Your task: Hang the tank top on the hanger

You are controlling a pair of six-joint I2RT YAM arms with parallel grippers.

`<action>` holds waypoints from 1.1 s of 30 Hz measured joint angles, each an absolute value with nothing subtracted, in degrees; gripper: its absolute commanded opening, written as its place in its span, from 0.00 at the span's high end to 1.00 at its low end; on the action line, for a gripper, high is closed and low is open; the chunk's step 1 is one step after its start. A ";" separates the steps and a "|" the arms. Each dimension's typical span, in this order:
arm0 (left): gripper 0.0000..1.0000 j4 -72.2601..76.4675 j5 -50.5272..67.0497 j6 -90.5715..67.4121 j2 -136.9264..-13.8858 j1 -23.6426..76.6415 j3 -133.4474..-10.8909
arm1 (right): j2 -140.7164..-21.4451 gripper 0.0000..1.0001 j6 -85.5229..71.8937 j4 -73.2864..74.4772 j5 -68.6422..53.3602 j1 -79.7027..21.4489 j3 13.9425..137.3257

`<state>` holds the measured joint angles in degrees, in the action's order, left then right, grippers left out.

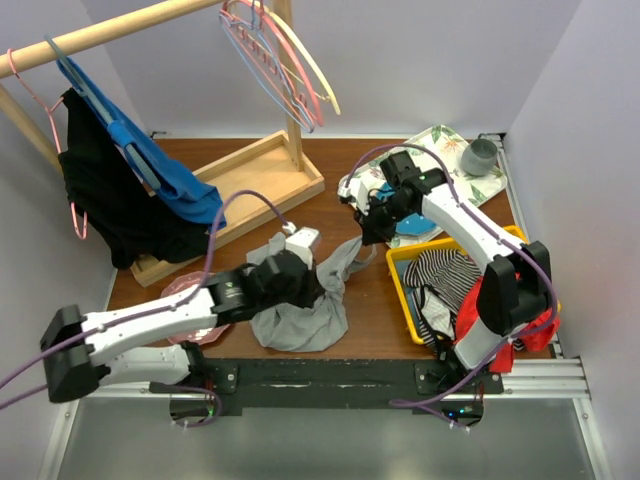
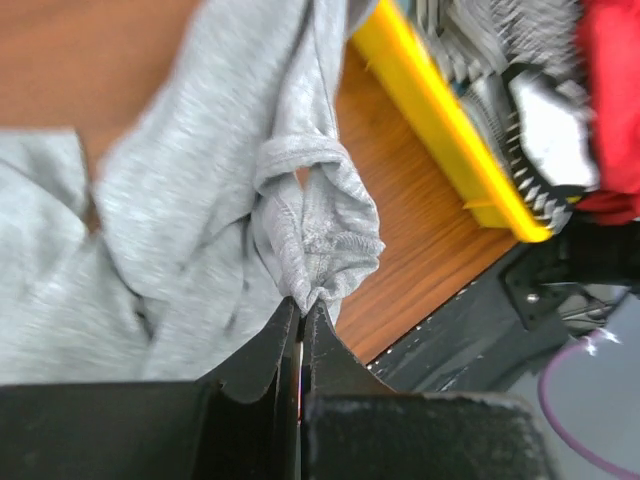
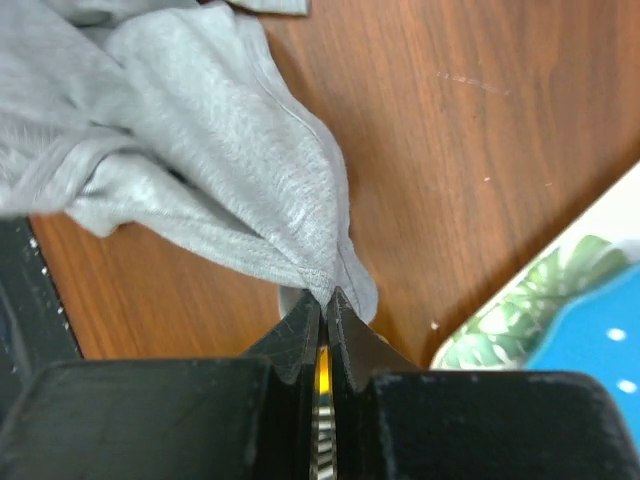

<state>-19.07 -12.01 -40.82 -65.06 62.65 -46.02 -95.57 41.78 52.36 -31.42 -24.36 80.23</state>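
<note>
The light-grey tank top (image 1: 300, 318) lies bunched on the wooden table, stretched between both arms. My left gripper (image 1: 322, 285) is shut on a gathered fold of the tank top (image 2: 200, 190), and the left gripper (image 2: 302, 304) shows its jaws pressed together on that cloth. My right gripper (image 1: 367, 238) is shut on the top's far right corner. In the right wrist view the tank top (image 3: 220, 160) runs straight into the right gripper (image 3: 328, 296). The thin pale-blue hanger (image 1: 266, 78) hangs among pink and cream ones on the rack at the top.
A yellow basket (image 1: 397, 283) on the right holds a striped garment (image 1: 440, 275) and a red one (image 1: 537, 330). A wooden rack base (image 1: 250, 180) stands at the back left, with black and blue clothes hanging (image 1: 110, 190). A floral tray (image 1: 440, 145) carries a grey cup (image 1: 479, 156).
</note>
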 measured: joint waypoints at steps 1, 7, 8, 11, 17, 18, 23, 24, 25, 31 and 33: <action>1.00 -19.33 -10.44 -39.70 -63.02 61.12 -46.19 | -95.13 1.00 42.52 54.35 -31.22 -24.38 82.15; 1.00 -26.52 -3.75 -31.62 -58.11 54.85 -58.74 | -91.48 1.00 44.14 59.05 -31.09 -24.43 96.57; 1.00 -27.22 -2.63 -30.15 -58.39 54.70 -62.52 | -90.45 1.00 44.14 59.40 -31.16 -24.43 98.87; 1.00 -29.93 0.25 -26.37 -59.94 54.63 -74.46 | -87.05 1.00 43.81 59.96 -31.27 -24.43 105.69; 1.00 -35.07 4.34 -20.56 -69.10 54.37 -103.50 | -82.54 1.00 41.58 59.02 -31.11 -24.43 122.83; 1.00 -35.33 5.15 -20.10 -70.00 54.37 -106.72 | -82.06 1.00 41.12 58.70 -31.18 -24.43 124.95; 1.00 -35.31 7.68 -19.27 -67.57 54.39 -108.90 | -77.84 1.00 38.33 57.69 -32.71 -24.43 128.81; 1.00 -35.09 7.64 -19.29 -65.56 54.39 -106.52 | -77.17 1.00 37.91 57.60 -33.01 -24.43 128.46; 1.00 -35.35 7.33 -19.31 -63.40 54.39 -103.70 | -76.58 1.00 37.36 57.39 -33.52 -24.43 127.48; 1.00 -33.56 1.63 -22.46 -47.88 54.39 -79.50 | -74.59 1.00 33.36 52.56 -38.92 -25.52 111.24; 1.00 -30.59 0.12 -25.10 -43.29 54.37 -69.60 | -75.07 1.00 32.40 49.58 -38.96 -27.64 102.10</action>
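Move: The grey tank top is already pinched in both hands, its bulk lying some 12 cm below them: its middle about 4 cm to the left hand's left and level with it fore and aft, and about 14 cm back and 15 cm left of the right hand. The pink plate lies level with the left hand, about 28 cm to its left. From the right hand, the blue plate is roughly 9 cm ahead and 9 cm right, the yellow basket 9 cm back and 23 cm right. The tank top is swept up off the table by both closed hands together, each rising fast by about 40 cm with the fingers tipping upward, the right drawing back some 6 cm. Still gripping, both then sink roughly 15 cm, tip partly down again and shift left, the left hand more than the right, towards the pink plate side. ##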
